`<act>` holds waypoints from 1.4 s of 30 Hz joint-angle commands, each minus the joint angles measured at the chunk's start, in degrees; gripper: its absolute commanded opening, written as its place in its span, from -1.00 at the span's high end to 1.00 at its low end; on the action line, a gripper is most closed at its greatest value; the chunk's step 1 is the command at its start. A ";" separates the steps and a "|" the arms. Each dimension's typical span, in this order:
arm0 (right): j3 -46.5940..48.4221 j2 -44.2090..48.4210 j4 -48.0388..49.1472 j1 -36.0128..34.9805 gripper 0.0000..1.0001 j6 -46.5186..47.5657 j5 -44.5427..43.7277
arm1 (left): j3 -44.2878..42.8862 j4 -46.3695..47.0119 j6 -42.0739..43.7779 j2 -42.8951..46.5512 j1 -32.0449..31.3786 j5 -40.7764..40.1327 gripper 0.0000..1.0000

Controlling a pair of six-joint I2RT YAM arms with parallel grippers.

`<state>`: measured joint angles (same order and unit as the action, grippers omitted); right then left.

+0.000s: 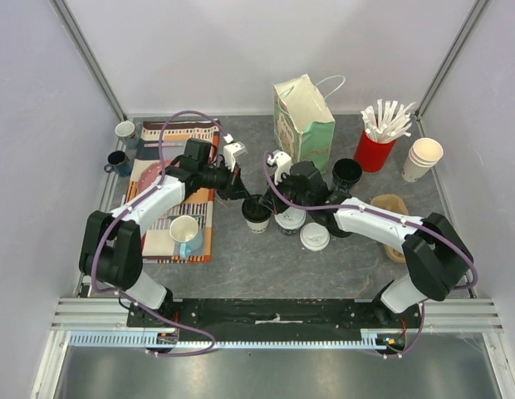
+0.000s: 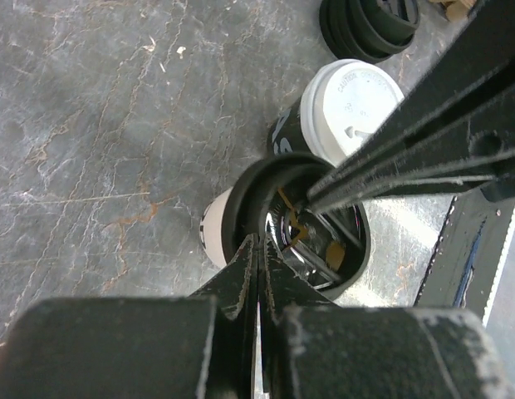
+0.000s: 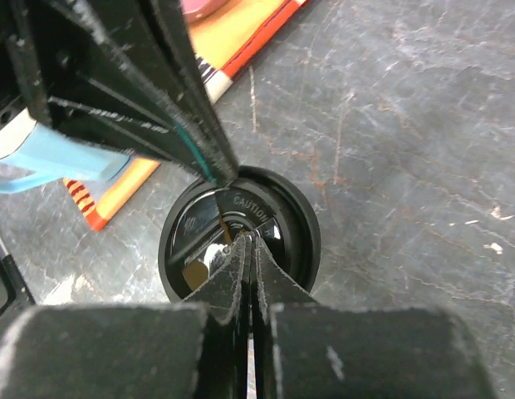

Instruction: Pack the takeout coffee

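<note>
A pale-walled paper cup [image 2: 213, 231] with a shiny black lid [image 3: 282, 218] stands mid-table [image 1: 256, 213]. My left gripper [image 2: 259, 243] is shut, its tips on the lid's near rim; it also shows in the top view [image 1: 241, 194]. My right gripper [image 3: 247, 238] is shut, its tips resting on the lid's centre; it also shows in the top view [image 1: 271, 202]. Neither holds anything. A takeout coffee cup with a white sip lid stands just right of it, touching it, also in the left wrist view [image 2: 349, 104], and a loose white lid lies nearer the front.
A pale green paper bag [image 1: 306, 115] stands open at the back. A lidless black cup [image 1: 346, 173], a red cup of straws [image 1: 373, 151], stacked paper cups [image 1: 422, 158] and a brown tray [image 1: 394, 209] lie right. A striped mat [image 1: 158, 218] with a mug [image 1: 186, 235] lies left.
</note>
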<state>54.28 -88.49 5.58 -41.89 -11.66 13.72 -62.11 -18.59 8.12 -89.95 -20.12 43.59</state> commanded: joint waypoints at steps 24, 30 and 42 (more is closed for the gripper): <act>14.71 7.53 -13.48 0.40 -0.16 7.79 3.81 | -9.61 -11.03 3.22 10.14 0.34 0.79 0.01; 16.11 14.04 -18.14 5.93 -0.44 9.90 -5.26 | -11.28 -13.13 5.15 12.25 1.48 -2.10 -0.32; 31.39 3.10 -24.13 9.63 -0.83 21.83 -24.08 | -12.16 -14.98 6.03 12.08 7.72 -3.43 -0.34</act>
<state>78.06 -77.10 -18.26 -32.40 3.44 -3.33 -71.99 -33.04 12.16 -78.65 -14.41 40.45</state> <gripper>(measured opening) 0.911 0.666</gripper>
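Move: The right hand's shut tips are on the lidded coffee cup, its middle some 6 cm below; the takeout bag is about 20 cm ahead and 13 cm right, centred at hand height. The white-lidded cup is 9 cm right and 2 cm back, the black cup 24 cm right and 8 cm ahead, both lower. From the left hand, at the rim, the lidded coffee cup is 3 cm right, 1 cm back and 6 cm below. Opening, both hands rise off the lid: left hand 10 cm, right 18 and rightward, towards the bag. ##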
